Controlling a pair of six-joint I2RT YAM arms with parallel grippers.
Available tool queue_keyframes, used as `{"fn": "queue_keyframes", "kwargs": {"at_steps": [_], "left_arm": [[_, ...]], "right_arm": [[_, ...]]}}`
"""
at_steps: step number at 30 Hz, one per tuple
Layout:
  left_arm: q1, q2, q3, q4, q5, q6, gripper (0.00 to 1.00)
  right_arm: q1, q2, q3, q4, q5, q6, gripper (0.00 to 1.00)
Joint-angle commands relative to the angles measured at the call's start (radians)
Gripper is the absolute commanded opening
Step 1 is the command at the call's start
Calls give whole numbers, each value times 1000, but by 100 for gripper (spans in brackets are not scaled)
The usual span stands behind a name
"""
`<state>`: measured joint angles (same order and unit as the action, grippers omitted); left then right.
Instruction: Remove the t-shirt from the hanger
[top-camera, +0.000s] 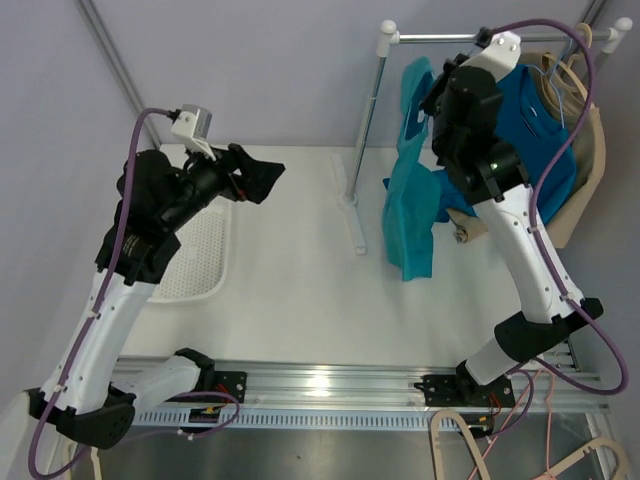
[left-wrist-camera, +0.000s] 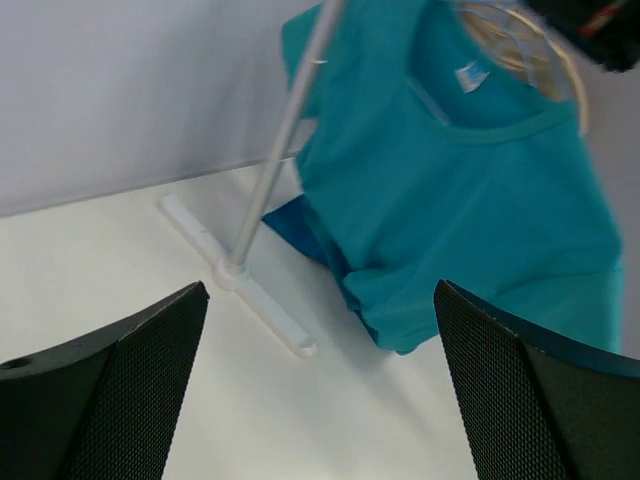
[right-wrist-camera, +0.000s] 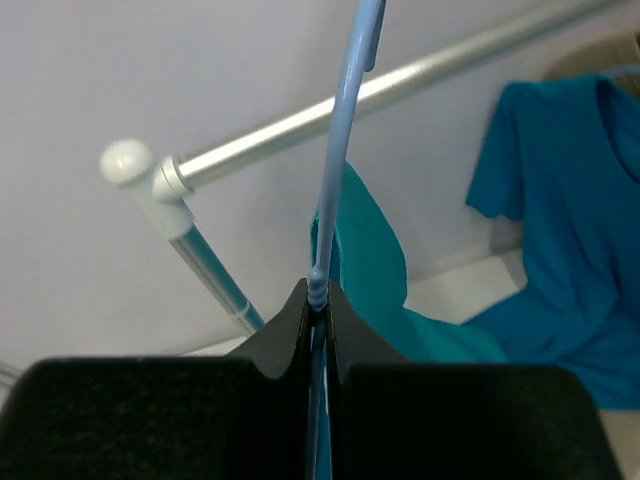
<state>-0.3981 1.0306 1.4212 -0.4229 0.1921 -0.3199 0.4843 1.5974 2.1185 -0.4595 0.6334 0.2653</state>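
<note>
A teal t-shirt (top-camera: 410, 195) hangs from the hanger in my right gripper, its lower part draped down toward the table. It also shows in the left wrist view (left-wrist-camera: 460, 200) and the right wrist view (right-wrist-camera: 372, 255). My right gripper (top-camera: 436, 103) is up by the rail and shut on a thin light-blue hanger (right-wrist-camera: 340, 150), whose wire runs between its closed jaws (right-wrist-camera: 318, 297). My left gripper (top-camera: 266, 180) is open and empty, raised above the table to the left of the rack and facing the shirt (left-wrist-camera: 320, 300).
A darker blue t-shirt (top-camera: 540, 130) hangs on a light-blue hanger further right on the rail. The rack's pole (top-camera: 365, 120) and white foot (left-wrist-camera: 240, 280) stand between my grippers. A white mesh tray (top-camera: 200, 260) lies at the left.
</note>
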Motion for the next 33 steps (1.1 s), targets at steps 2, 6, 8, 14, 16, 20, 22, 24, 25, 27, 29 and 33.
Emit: {"fn": "queue_keyframes", "kwargs": {"at_steps": [2,6,8,14,16,20,22,24,25,27,29,33], "left_arm": [[-92,34,58,126,271,123,99],[-344,86,65,107,210,390,99],[-451,118,70,92,141,468,99],[-576,123,-90,180,39,503,99],[-576,96,-137,266,61,496,99],[-578,100,-197,280,49,487,99],[-578,112,-217,297,14,484,100],[-576,132,-223,312,-29,470,99],[-576,137,-234,331,-37,466,93],[-578,151,-240,346,-37,455,83],[-576,167,-232,351,-34,440,58],[-578,230,-157,276,-57,421,1]], "right_arm": [[129,-65,-89,-69,467,197,0],[229,-42,-49,-435,711,546,0],[235,-57,-90,-441,691,603,0],[226,-57,-109,-384,687,559,0],[226,-65,-114,-343,684,514,0],[226,-79,-120,-272,664,440,0],[227,-85,-120,-257,654,425,0],[227,-91,-124,-249,638,420,0],[227,-93,-124,-246,635,416,0],[226,-96,-129,-246,634,408,0],[226,-102,-130,-248,634,411,0],[223,-106,-135,-199,620,365,0]]}}
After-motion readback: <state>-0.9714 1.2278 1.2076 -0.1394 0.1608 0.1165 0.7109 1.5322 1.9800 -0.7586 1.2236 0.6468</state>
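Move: The t-shirt hangs about 33 cm to the left hand's right, 11 cm ahead and its middle 9 cm below. From the right hand, already holding its hanger, the t-shirt's middle is roughly 17 cm below, 4 cm left and 3 cm back; the rack's corner is some 12 cm ahead, 10 cm left and 4 cm above; the blue shirt is 12 cm ahead, 25 cm right and 12 cm below. Left hand swings some 20 cm right and down, pinching the t-shirt; right draws the hanger back and down. ##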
